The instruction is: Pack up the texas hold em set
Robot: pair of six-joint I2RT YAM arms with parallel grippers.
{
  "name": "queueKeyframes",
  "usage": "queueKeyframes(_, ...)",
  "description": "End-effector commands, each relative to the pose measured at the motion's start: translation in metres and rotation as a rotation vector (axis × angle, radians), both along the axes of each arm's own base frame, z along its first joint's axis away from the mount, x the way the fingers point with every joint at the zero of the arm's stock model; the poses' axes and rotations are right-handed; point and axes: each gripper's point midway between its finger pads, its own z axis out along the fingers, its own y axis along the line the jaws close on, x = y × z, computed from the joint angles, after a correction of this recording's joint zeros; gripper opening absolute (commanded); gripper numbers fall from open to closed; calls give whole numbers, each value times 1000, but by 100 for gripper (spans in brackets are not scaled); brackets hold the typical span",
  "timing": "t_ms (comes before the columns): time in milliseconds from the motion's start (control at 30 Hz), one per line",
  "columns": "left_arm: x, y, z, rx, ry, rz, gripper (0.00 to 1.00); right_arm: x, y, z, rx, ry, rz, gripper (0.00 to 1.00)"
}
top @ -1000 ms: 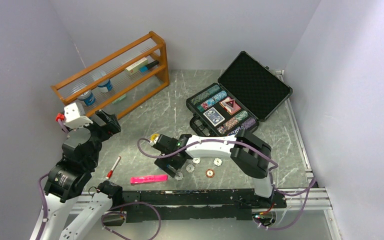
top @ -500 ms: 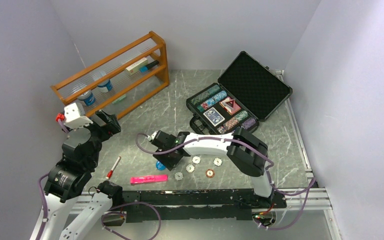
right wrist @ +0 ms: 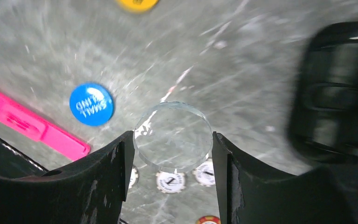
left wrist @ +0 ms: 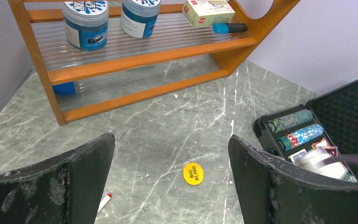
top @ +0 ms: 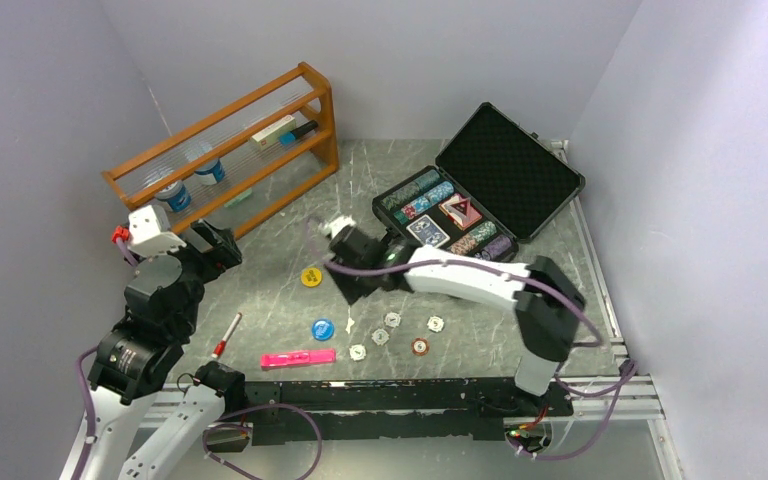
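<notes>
The black foam-lined case [top: 520, 170] lies open at the back right, with chip stacks [top: 422, 196] and card decks [top: 428, 232] in its tray. My right gripper [top: 352, 292] hangs above the table left of the case, shut on a clear round disc [right wrist: 173, 133]. Below it lie the blue button [right wrist: 91, 104], the yellow button [top: 310, 277], several white discs [top: 381, 337] and a red chip [top: 419, 347]. My left gripper [left wrist: 171, 158] stands open and empty at the left, looking down on the yellow button [left wrist: 193, 173].
A wooden rack [top: 225, 150] with jars and a box stands at the back left. A pink marker [top: 298, 357] and a red-tipped pen [top: 226, 335] lie near the front edge. Walls close in on both sides.
My right gripper closed on the clear disc, lifted it from beside the blue button and swung back toward the case. The blue and yellow buttons now show fully. The left arm stayed still.
</notes>
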Motion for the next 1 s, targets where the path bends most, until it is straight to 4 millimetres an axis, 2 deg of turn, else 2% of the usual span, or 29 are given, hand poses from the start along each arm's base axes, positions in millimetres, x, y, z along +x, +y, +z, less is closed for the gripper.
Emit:
queueKeyframes(0,5,-5,6,-33,-18,-8,97,60,-34,88,181,-165,-245,52)
queueKeyframes(100,7,-6,5,-37,-11,-9,97,99,-82,106,201,-227,-419,53)
queueKeyframes(233,10,-8,2,-36,2,-13,97,137,-144,110,208,-239,-618,53)
queueKeyframes(400,18,-17,-1,-53,-1,-41,97,161,-189,101,199,-210,-729,54)
queueKeyframes(500,22,-22,-1,-58,0,-55,97,168,-203,88,187,-175,-748,54)
queueKeyframes(567,24,-23,-2,-55,3,-60,97,169,-203,80,184,-157,-740,55)
queueKeyframes(967,23,-26,-11,-58,32,-70,97,172,-192,34,127,-54,-693,56)
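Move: The blue deck in the open case lies about 18 cm ahead of the right hand, which already holds the clear disc, and 19 cm to its right, some 4 cm lower. Beyond that deck by about 8 cm, and 1 cm to its left, runs the red-and-cyan chip row; the ALL IN triangle sits 6 cm farther out and 9 cm right of the deck. The case handle is 6 cm nearer and 7 cm left of the deck. From the left hand, the deck is roughly 18 cm ahead, 43 cm right and 27 cm below. The clear disc, still pinched between the right hand's fingers, is swung quickly up off to the right and forward, about 20 cm right and 16 cm out, over the case edge to the blue deck. The hand arcs up some 11 cm while turning roughly 40 degrees clockwise, then sinks about 7 cm towards the deck, grip unchanged. The left hand eases about 3 cm forward and right, open and empty. ##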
